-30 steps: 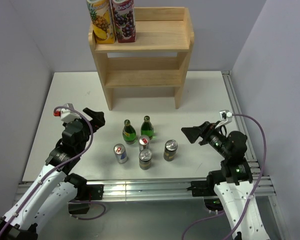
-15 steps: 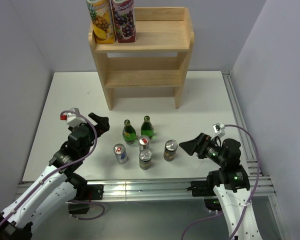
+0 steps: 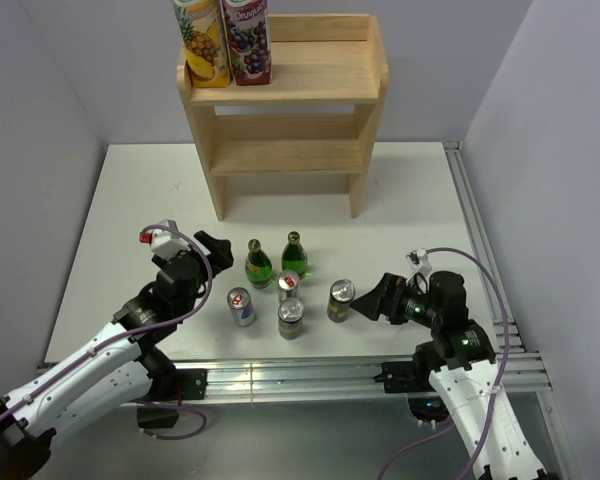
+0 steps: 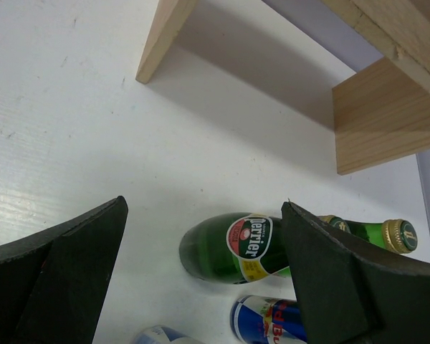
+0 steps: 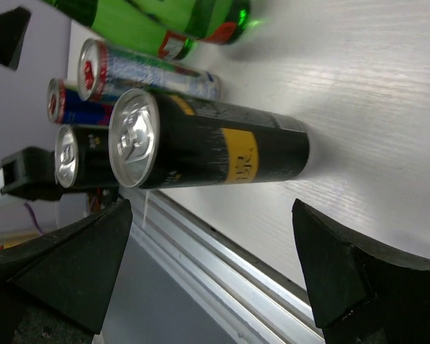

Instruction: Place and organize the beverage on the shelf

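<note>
The light wooden shelf (image 3: 280,110) stands at the back of the table. Two green Perrier bottles (image 3: 257,265) (image 3: 296,255) and several cans stand in a cluster near the front: a Red Bull can (image 3: 241,306), another (image 3: 289,285), and two black cans (image 3: 291,317) (image 3: 341,300). My left gripper (image 3: 215,248) is open and empty, just left of the near bottle (image 4: 229,247), which sits between its fingers' line (image 4: 204,206). My right gripper (image 3: 375,300) is open and empty, just right of the black can (image 5: 208,147), which lies ahead of its jaws (image 5: 211,206).
Two juice cartons (image 3: 202,40) (image 3: 247,40) stand on the left of the shelf's top tier. The shelf's side panels (image 4: 165,36) (image 4: 376,129) stand beyond the bottles. The aluminium rail (image 3: 280,375) runs along the table's front edge.
My left gripper has moved right toward the green bottle. My right gripper has moved left and lower toward the black can. Both stay open; the drinks have not moved.
</note>
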`<state>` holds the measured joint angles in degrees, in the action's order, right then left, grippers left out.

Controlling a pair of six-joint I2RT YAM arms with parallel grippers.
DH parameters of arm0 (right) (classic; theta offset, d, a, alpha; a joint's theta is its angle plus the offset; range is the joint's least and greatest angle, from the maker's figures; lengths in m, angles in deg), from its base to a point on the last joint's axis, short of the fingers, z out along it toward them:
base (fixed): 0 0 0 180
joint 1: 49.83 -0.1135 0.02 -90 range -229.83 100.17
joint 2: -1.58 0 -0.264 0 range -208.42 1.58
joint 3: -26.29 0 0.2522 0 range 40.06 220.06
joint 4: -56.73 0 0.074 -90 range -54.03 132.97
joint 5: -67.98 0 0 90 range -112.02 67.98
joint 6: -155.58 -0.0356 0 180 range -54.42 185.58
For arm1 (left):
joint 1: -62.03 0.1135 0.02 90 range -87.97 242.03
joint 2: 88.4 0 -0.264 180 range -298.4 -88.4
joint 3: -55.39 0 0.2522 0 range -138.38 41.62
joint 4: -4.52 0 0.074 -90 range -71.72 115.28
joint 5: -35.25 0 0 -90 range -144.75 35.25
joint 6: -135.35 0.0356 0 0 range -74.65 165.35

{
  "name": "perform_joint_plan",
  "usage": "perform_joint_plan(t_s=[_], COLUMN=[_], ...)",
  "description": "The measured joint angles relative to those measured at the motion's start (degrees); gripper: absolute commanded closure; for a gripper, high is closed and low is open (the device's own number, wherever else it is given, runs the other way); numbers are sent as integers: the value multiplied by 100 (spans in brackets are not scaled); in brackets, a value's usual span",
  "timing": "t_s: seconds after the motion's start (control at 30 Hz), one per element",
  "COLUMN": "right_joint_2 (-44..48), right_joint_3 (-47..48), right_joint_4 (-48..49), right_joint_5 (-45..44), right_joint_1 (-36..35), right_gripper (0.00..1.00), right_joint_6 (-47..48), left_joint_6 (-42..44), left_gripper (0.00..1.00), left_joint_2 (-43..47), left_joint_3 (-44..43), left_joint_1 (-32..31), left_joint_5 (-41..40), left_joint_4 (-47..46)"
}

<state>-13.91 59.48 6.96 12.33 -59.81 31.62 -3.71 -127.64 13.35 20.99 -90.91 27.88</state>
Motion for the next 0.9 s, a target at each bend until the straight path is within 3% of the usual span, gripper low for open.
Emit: perform_joint_plan(t_s=[0.17, 0.4, 0.9], right_joint_2=[-284, -568, -1700], right_joint_3=[4, -157, -201], right_joint_4=[345, 966, 2068], right_joint_5=[20, -632, -2435], right_joint_1=[-675, -2098, -2481], right_gripper=[0, 0, 0], right_joint_6=[4, -337, -446], left_joint_6=[-22, -33, -22], left_gripper=[4, 3, 3], left_joint_2=[-203, -260, -61], left_joint_3=[0, 2, 326], left_joint_1=[-267, -470, -498], left_joint_5=[-299, -575, -730], left_joint_4=[-33, -125, -313])
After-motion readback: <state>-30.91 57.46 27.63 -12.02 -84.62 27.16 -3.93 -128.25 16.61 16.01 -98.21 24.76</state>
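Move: The black can standing nearest the right hand lies about 6 cm to that hand's left and 4 cm ahead, its middle some 3 cm lower. Farther left stand a second black can, about 17 cm left and level with the hand, and the red-topped can, about 17 cm left and 8 cm ahead; the right green bottle is 16 cm left and 14 cm ahead. From the left hand, the nearest black can is roughly 25 cm right, 5 cm back and 9 cm lower. Leftward and slightly back at first, the right hand swings in about 5 cm towards the near black can, turning some 15 degrees counter-clockwise. It then doubles back into a forward reach of about 5 cm, sinking a little and undoing most of that turn, so the wide-open fingers come close beside the can; contact can't be made out. ##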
